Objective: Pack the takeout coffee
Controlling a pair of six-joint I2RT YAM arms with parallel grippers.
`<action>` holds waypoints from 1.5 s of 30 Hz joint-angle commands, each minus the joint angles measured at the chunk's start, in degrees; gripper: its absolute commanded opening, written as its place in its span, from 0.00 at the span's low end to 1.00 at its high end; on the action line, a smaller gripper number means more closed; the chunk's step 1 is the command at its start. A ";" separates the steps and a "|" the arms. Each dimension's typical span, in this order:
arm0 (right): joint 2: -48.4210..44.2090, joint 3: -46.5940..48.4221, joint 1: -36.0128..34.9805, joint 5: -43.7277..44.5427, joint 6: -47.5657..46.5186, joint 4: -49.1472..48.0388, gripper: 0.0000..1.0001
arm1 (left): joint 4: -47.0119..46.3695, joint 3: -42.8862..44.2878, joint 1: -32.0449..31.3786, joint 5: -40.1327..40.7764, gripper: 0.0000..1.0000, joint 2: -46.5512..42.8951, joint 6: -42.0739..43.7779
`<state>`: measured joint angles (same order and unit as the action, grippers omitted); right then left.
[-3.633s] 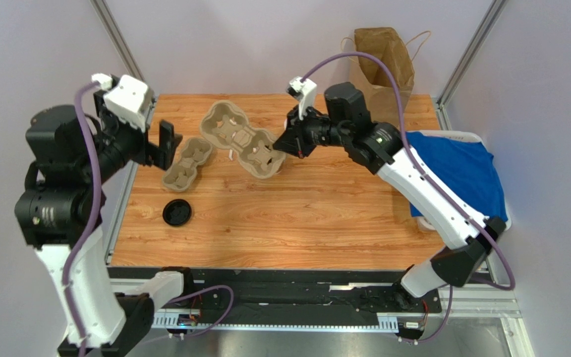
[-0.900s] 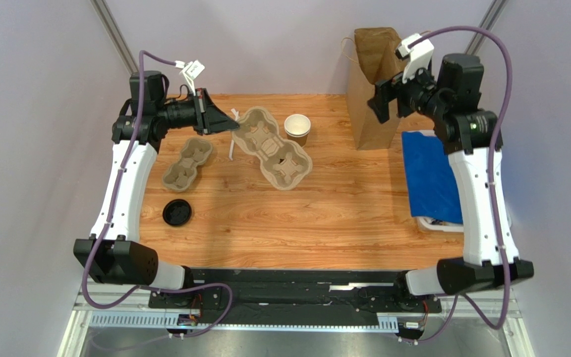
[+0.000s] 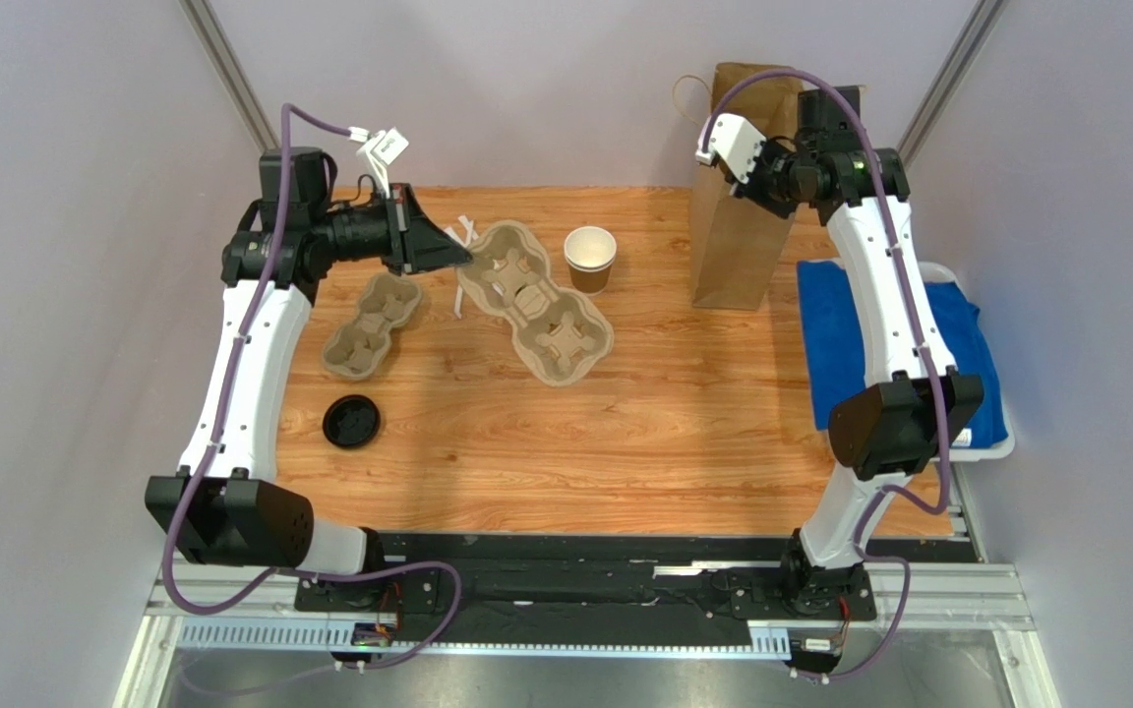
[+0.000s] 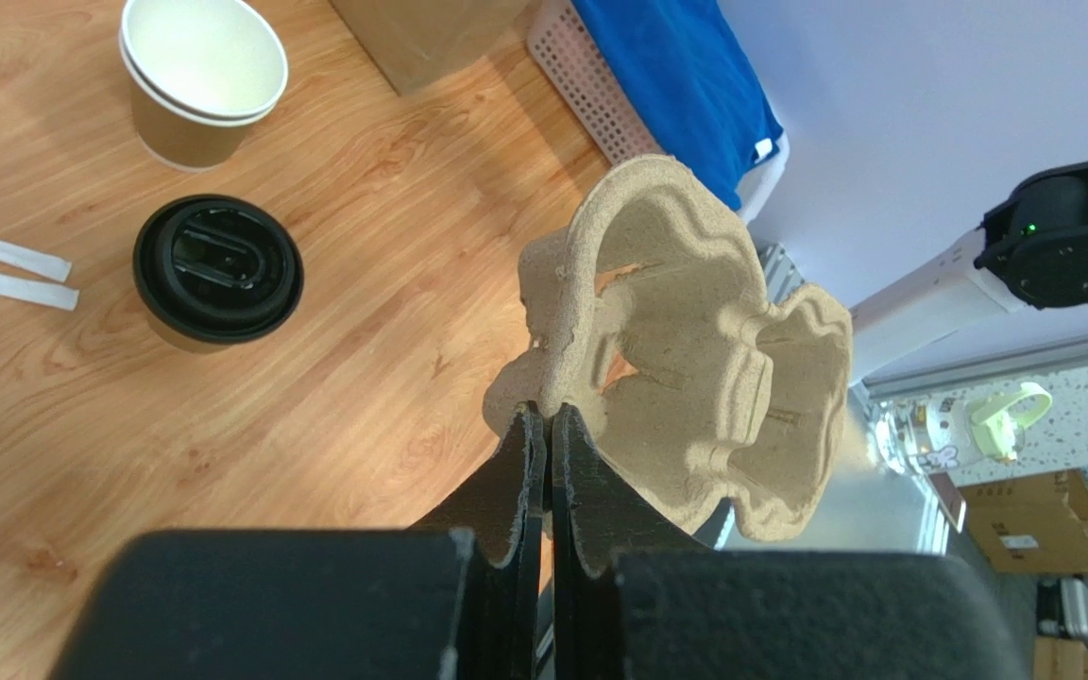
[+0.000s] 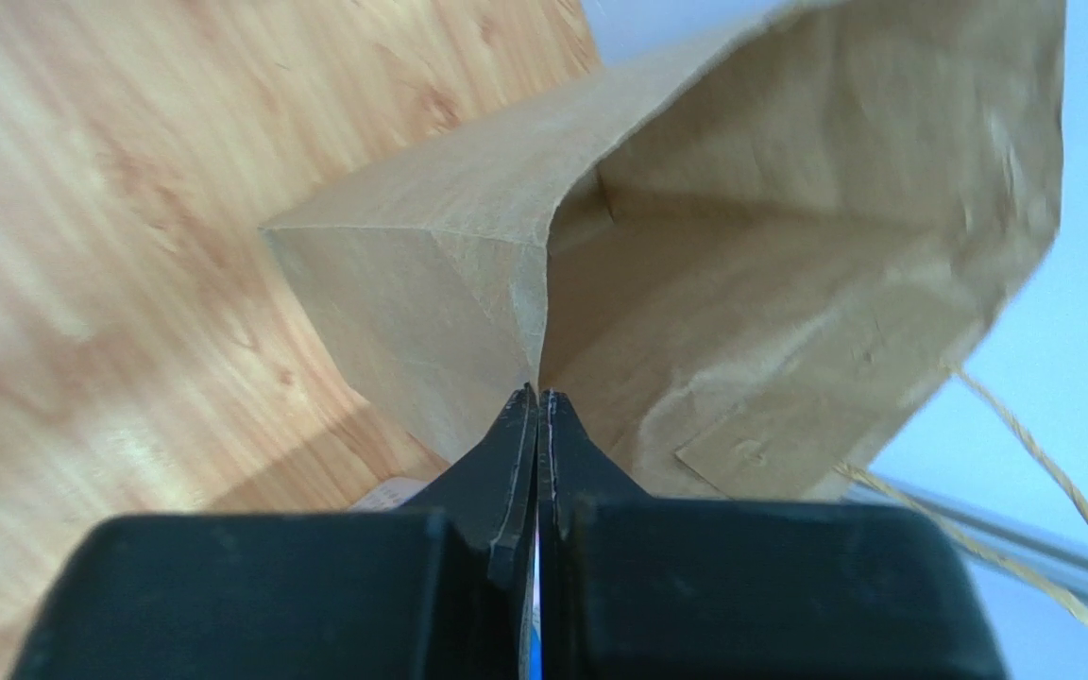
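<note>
The takeout coffee (image 4: 218,269), a brown cup with a black lid, stands on the table in the left wrist view; in the top view the carrier covers it. My left gripper (image 3: 454,252) (image 4: 550,418) is shut on the rim of the four-cup pulp carrier (image 3: 543,310) (image 4: 692,354) and holds it tilted above the table. My right gripper (image 3: 768,180) (image 5: 536,397) is shut on the rim of the upright brown paper bag (image 3: 735,244) (image 5: 791,284) at the back right, whose mouth is open.
A lidless brown cup (image 3: 589,254) (image 4: 202,71) stands by the carrier. A two-cup pulp carrier (image 3: 373,325) and a loose black lid (image 3: 351,422) lie at the left. White strips (image 3: 457,295) lie near my left gripper. A white basket with a blue cloth (image 3: 883,347) is at the right edge.
The carrier passed from my right gripper to my left. My right arm then swung to the bag and shut on its rim. The left arm has barely moved in the last second.
</note>
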<state>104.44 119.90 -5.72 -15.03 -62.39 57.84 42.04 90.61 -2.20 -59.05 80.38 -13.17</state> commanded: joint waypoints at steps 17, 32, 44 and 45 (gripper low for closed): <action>-29.20 -14.25 -30.39 6.42 21.23 18.88 0.00 | 8.05 9.76 4.83 4.91 0.00 -1.63 5.61; -27.72 -3.39 -44.56 1.58 33.47 24.60 0.70 | 19.30 9.41 5.97 4.65 0.00 -2.24 19.05; -20.61 10.71 -24.98 1.25 26.99 12.83 0.80 | 16.41 16.09 10.37 1.83 0.00 -0.31 18.97; -19.46 11.06 -23.04 0.27 26.19 11.78 0.80 | 16.06 17.22 10.37 1.83 0.00 -0.48 19.58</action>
<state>80.34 130.54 -36.58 -12.51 -32.14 75.50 60.60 103.07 7.66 -55.44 80.25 3.92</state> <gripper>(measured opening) 0.807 0.017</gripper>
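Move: My right hand already pinches the paper bag's near rim; the bag's middle is about 9 cm ahead, 2 cm left and 14 cm below. Its clear spot lies some 20 cm back, 17 cm left, 28 cm down. The empty cups are 4 cm ahead, 25 cm left; the blue cloth is 10 cm back, 26 cm right, both about 24 cm down. From my left hand, the clear spot is 5 cm back, 24 cm right, 33 cm down. I draw the pinched paper bag back some 30 cm and about 15 cm left with my right hand, arcing up and down again and turning about 20 degrees counter-clockwise; then I open the fingers, let go of the rim and rise clear, finishing slightly forward. My left hand keeps its grip on the cup carrier and shifts about 6 cm left, away from the arriving bag. ##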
